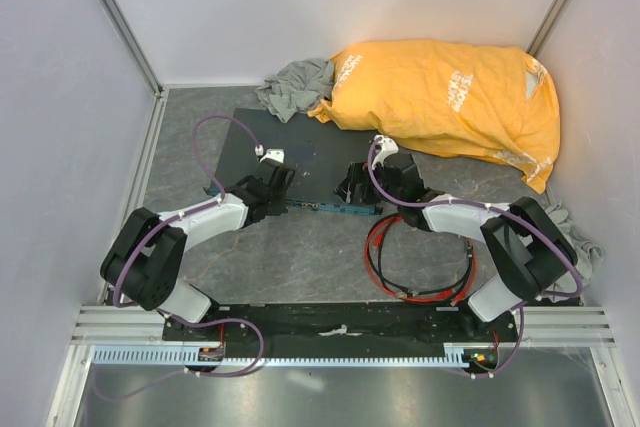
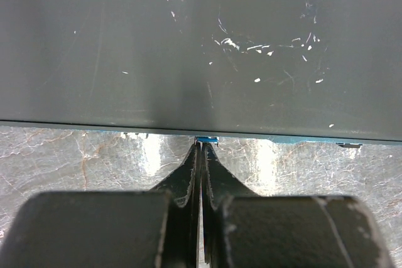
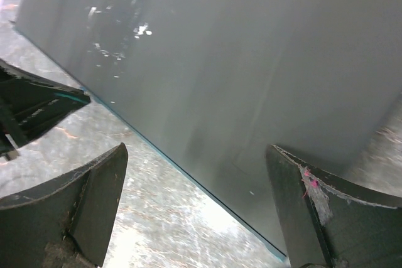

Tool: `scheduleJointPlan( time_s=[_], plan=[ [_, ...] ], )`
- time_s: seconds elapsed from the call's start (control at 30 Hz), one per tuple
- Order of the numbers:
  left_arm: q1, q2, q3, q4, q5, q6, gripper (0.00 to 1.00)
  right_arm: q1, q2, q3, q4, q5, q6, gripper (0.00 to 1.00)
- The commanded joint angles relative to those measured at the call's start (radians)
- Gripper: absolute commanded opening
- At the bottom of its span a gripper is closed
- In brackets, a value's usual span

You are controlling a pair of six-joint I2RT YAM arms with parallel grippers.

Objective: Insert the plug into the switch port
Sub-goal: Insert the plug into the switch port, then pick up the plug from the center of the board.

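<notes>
The switch is a flat dark grey box (image 1: 300, 152) whose thin blue-green front edge (image 1: 335, 209) faces the arms. No single port can be told apart. My left gripper (image 1: 283, 197) is shut, and its tips (image 2: 206, 147) touch a small blue piece (image 2: 207, 139) right at that edge (image 2: 301, 139). What the blue piece is cannot be told. My right gripper (image 1: 352, 187) is open and empty, its jaws (image 3: 198, 155) spread wide over the box's top (image 3: 251, 61) and front edge. The red cable (image 1: 400, 292) lies looped by the right arm. The plug is hidden.
A big orange bag (image 1: 450, 97) and a grey cloth (image 1: 295, 82) lie behind the box. White walls close in both sides. A metal rail (image 1: 340, 332) crosses the near edge by the arm bases. Purple cables (image 1: 215, 137) arch over each arm.
</notes>
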Motion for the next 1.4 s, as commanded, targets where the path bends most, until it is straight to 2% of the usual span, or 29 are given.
scheduleJointPlan(
  time_s=[0.0,0.3,0.4,0.47,0.6,0.73,0.8,0.83,0.93,1.03,1.17,1.27,1.37],
  plan=[
    [0.011,-0.022,0.028,0.266,-0.078,0.013,0.02,0.003,0.072,-0.025,-0.081,-0.102,0.05,0.98],
    [0.011,-0.025,0.036,0.386,-0.099,0.014,0.02,0.003,0.089,-0.048,-0.105,-0.142,0.063,0.98],
    [0.011,-0.019,0.028,0.383,-0.09,0.011,0.06,0.003,0.079,-0.037,-0.127,-0.136,0.05,0.98],
    [0.011,-0.033,0.008,0.354,-0.077,0.002,0.1,0.002,0.044,-0.028,-0.15,-0.107,0.025,0.98],
    [0.01,-0.192,-0.072,0.288,-0.07,-0.017,0.24,-0.001,-0.076,-0.005,-0.238,-0.002,-0.035,0.98],
    [0.011,-0.386,-0.134,0.145,-0.055,-0.001,0.5,-0.006,-0.171,0.035,-0.352,0.143,-0.087,0.98],
    [0.01,-0.468,-0.138,0.069,-0.049,0.032,0.58,-0.014,-0.225,0.035,-0.421,0.222,-0.091,0.98],
    [0.008,-0.551,-0.135,-0.003,-0.041,0.025,0.65,-0.027,-0.24,0.037,-0.441,0.246,-0.091,0.98],
    [0.005,-0.683,-0.122,-0.088,0.069,0.004,0.74,-0.082,-0.274,0.053,-0.55,0.32,-0.087,0.98],
    [0.007,-0.838,-0.081,-0.186,0.088,0.035,0.85,-0.176,-0.282,0.073,-0.67,0.37,-0.064,0.98],
    [0.007,-0.945,0.005,-0.33,0.154,0.143,0.94,-0.294,-0.279,0.101,-0.812,0.429,-0.007,0.98],
    [0.007,-0.976,0.026,-0.402,0.164,0.262,0.95,-0.375,-0.262,0.116,-0.863,0.469,0.068,0.98],
    [0.005,-1.002,-0.029,-0.392,0.132,0.316,0.94,-0.46,-0.241,0.124,-0.891,0.51,0.131,0.97]
  ],
)
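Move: The switch port is right at the left hand's shut fingertips, about 1 cm ahead, with the blue plug there. The switch body's middle lies some 12 cm ahead and 4 cm to the right, about 1 cm lower. From the open right hand the port is roughly 16 cm to the left, 2 cm back and 5 cm down. The switch's right front corner is 5 cm to its right and 3 cm back, and the cable coil's middle 14 cm right and 12 cm back, both lower. Steady at first, the left hand keeps its shut fingertips at the plug in the switch port, then opens nearly fully and pulls away fast, up about 23 cm, back 9 cm and a little left, fingers tilting up. The right hand, still wide open, eases slightly left towards the port, then sweeps right some 25 cm, past the switch's right end, turning clockwise. ##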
